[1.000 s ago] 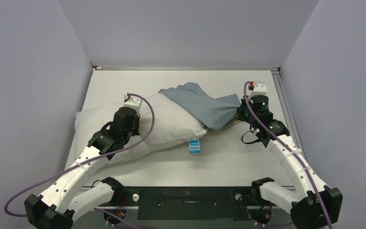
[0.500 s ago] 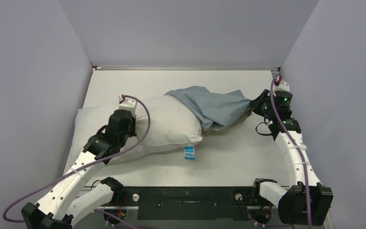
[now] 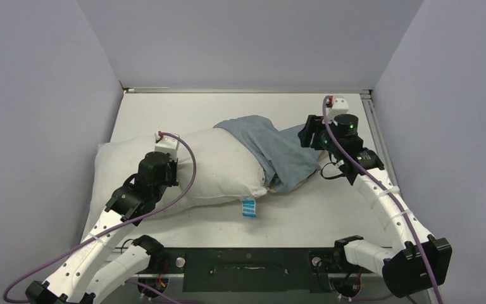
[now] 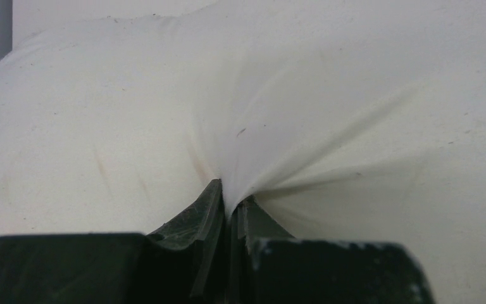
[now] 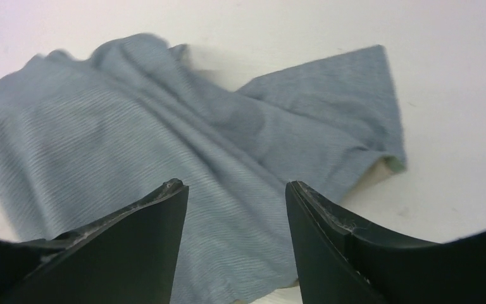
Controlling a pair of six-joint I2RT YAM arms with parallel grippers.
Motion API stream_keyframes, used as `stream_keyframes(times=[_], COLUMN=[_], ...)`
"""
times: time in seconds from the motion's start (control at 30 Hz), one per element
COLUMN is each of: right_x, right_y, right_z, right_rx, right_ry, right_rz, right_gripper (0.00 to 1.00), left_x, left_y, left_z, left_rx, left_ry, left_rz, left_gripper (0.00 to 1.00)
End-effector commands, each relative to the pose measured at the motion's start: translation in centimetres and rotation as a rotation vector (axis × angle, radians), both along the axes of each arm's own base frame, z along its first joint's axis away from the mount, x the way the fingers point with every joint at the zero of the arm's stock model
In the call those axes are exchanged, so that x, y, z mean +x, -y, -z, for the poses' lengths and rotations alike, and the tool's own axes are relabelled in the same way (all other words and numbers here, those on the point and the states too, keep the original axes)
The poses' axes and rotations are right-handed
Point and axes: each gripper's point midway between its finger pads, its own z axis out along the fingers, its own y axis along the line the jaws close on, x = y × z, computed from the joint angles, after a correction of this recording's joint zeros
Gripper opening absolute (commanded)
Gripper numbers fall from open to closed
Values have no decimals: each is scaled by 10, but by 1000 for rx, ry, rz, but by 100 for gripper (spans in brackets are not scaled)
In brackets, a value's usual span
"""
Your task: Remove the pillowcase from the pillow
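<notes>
The off-white pillow (image 3: pixel 215 168) lies across the middle of the table (image 3: pixel 304 209), its small blue tag (image 3: pixel 248 207) at the near edge. The dusty-blue pillowcase (image 3: pixel 277 149) covers only its right end and trails limp to the right. My left gripper (image 3: pixel 162 158) is shut, pinching a fold of the pillow (image 4: pixel 304 114) cloth between its fingertips (image 4: pixel 210 196). My right gripper (image 3: pixel 309 136) hangs open just above the pillowcase (image 5: pixel 164 139), nothing between its fingers (image 5: pixel 164 209). A tan inner edge of the case (image 5: pixel 380 174) shows at its corner.
Grey walls (image 3: pixel 38 126) close in the table on the left, back and right. A metal rail (image 3: pixel 370 120) runs along the right edge. Bare white tabletop (image 5: pixel 455 95) lies beyond and to the right of the cloth.
My right gripper has let go of the pillowcase corner, opened, and swung back left over the cloth. The pillowcase has gone slack. The left gripper has drawn the pillow slightly leftward.
</notes>
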Motion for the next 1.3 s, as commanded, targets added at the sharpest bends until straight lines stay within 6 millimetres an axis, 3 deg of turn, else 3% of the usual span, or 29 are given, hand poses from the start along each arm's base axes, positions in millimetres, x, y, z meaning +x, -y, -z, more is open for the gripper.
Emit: stream_keyframes(times=[0.0, 0.17, 0.3, 0.43, 0.53, 0.63, 0.77, 0.87, 1.1, 1.17, 1.27], right_x=[-7, -20, -22, -2, 13, 24, 37, 51, 83, 87, 85], right_y=[-63, -145, -196, -223, -232, -231, -207, -168, -39, -1, 39], right_z=[-51, -41, -45, -37, -20, -2, 12, 2, -75, -101, -140], right_rx=[2, -31, -18, -34, -61, -97, -143, -125, 61, 114, 170], right_ry=[185, 187, 232, 239, 200, 158, 102, 95, 219, 273, 365], right_rz=[-292, -566, -688, -710, -703, -679, -613, -501, -132, -43, 35], right_gripper=[60, 60, 59, 58, 54, 43, 23, 11, 5, 5, 5], left_x=[17, 17, 17, 17, 16, 15, 15, 15, 12, 12, 12], left_y=[5, 8, 9, 9, 9, 8, 7, 7, -1, -3, -8], left_z=[-39, -37, -38, -38, -38, -39, -41, -42, -48, -49, -51], left_rx=[-67, -70, -75, -77, -77, -80, -82, -82, -84, -84, -78], left_ry=[149, 142, 145, 143, 147, 154, 159, 161, 193, 198, 202], left_rz=[-7, 4, 9, 14, 12, 11, 9, 7, -27, -37, -61], left_gripper=[0, 0, 0, 0, 0, 0, 0, 0, 0, 0, 0])
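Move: The pillowcase's bunched left edge, on the end of the pillow, lies about 20 cm to the left of my open right hand, 1 cm ahead and 5 cm lower. The pillow's middle is some 40 cm to its left and 2 cm back; the blue tag is about 17 cm left, 12 cm back and 19 cm down. From my left hand, shut on the pillow, that bunched edge is roughly 22 cm right and 12 cm ahead. My left hand keeps its pinch on the pillow, staying almost in place. I sweep my open right hand about 21 cm left over the pillowcase, bowing slightly back and turning some 40 degrees counter-clockwise, sink onto its bunched edge and pinch it, then haul it about 20 cm right, also forward and up, turning back clockwise. ##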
